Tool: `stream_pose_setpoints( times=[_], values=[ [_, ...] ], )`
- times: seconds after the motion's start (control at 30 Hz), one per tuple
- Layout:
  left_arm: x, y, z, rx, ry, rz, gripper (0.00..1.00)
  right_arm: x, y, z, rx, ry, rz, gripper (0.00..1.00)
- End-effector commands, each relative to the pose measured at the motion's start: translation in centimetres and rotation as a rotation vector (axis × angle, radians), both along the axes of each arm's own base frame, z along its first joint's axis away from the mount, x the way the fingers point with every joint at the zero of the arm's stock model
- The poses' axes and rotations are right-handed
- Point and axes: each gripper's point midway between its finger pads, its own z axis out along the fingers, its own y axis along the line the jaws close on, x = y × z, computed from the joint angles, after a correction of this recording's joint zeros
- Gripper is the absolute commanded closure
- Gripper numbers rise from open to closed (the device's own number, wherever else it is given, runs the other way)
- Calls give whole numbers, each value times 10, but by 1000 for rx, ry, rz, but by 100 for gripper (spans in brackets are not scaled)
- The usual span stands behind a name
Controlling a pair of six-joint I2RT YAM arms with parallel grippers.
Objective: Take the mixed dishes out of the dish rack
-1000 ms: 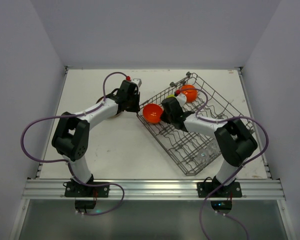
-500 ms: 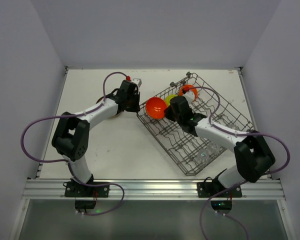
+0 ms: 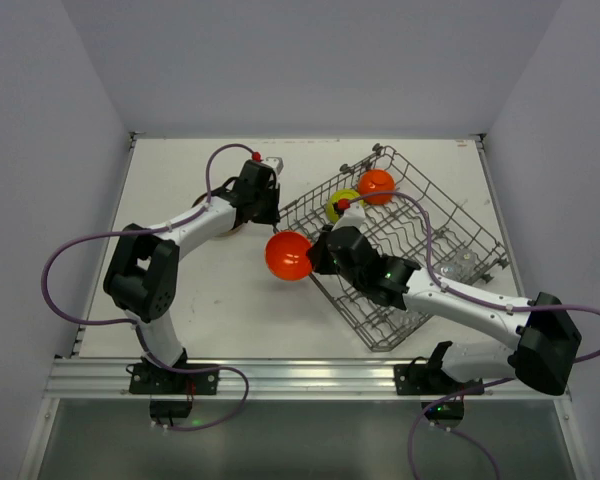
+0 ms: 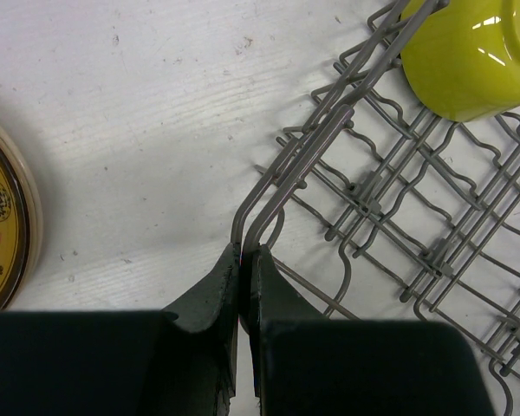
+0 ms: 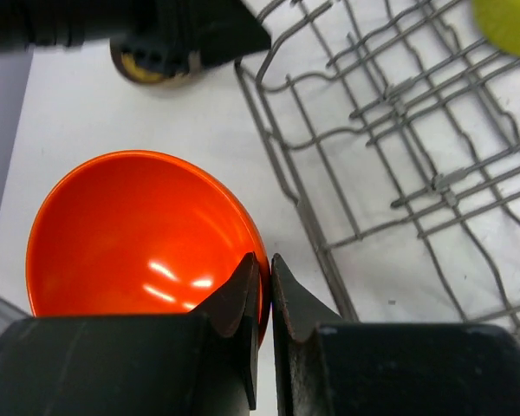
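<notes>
The grey wire dish rack [image 3: 450, 205] lies askew on the right half of the table. My left gripper [image 3: 272, 212] is shut on its near-left corner wire [image 4: 245, 253]. My right gripper [image 3: 315, 258] is shut on the rim of an orange bowl [image 3: 288, 256], holding it over the table just left of the rack. In the right wrist view the bowl [image 5: 139, 234] faces up, with its rim pinched between the fingertips [image 5: 267, 264]. A yellow-green bowl [image 3: 342, 208] and a second orange bowl [image 3: 376, 185] sit at the rack's far end. A clear glass [image 3: 464, 262] stands in the rack's right side.
A yellow-brown patterned plate [image 4: 4, 225] lies on the table beside my left gripper, partly under the left arm [image 3: 195, 228]. The right arm [image 3: 450, 300] stretches across the rack's near end. White walls close in the table on three sides.
My right gripper has carried the orange bowl out of the rack, leftward and toward the near side, to above the table. The left arm and the rack have stayed put.
</notes>
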Motion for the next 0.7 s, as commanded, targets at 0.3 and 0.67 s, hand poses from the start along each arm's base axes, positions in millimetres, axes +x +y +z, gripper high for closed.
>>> stream_pose_setpoints(
  times=[0.3,0.67],
  values=[
    [-6,-10,-8,-34,27,-23,100,-48,56,-42,-189,48,245,100],
    [-8,-10,-9,-36,28,-25,100,-48,88,-81,-226,84,318,100]
  ],
)
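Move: The right hand holds the orange bowl by its rim; the bare table spot for it lies about 8 cm back, 10 cm to the left and some 17 cm below that hand. The rack's near edge runs directly beneath the hand, roughly 10 cm down; the rack's left corner is 12 cm ahead and 9 cm left, the green bowl 17 cm ahead and 7 cm right. From the left hand, the spot is about 21 cm back, 1 cm left and 8 cm lower. Bring the orange bowl down towards the bare table in front of the rack: swing the right hand back and left off the rack's near edge first, then mostly straight down, about 11 cm in all. Turn the wrist some 15 degrees counter-clockwise, let its left side sink some 20 degrees, and keep the rim pinched. Leave the left fingers shut on the rack's corner. ##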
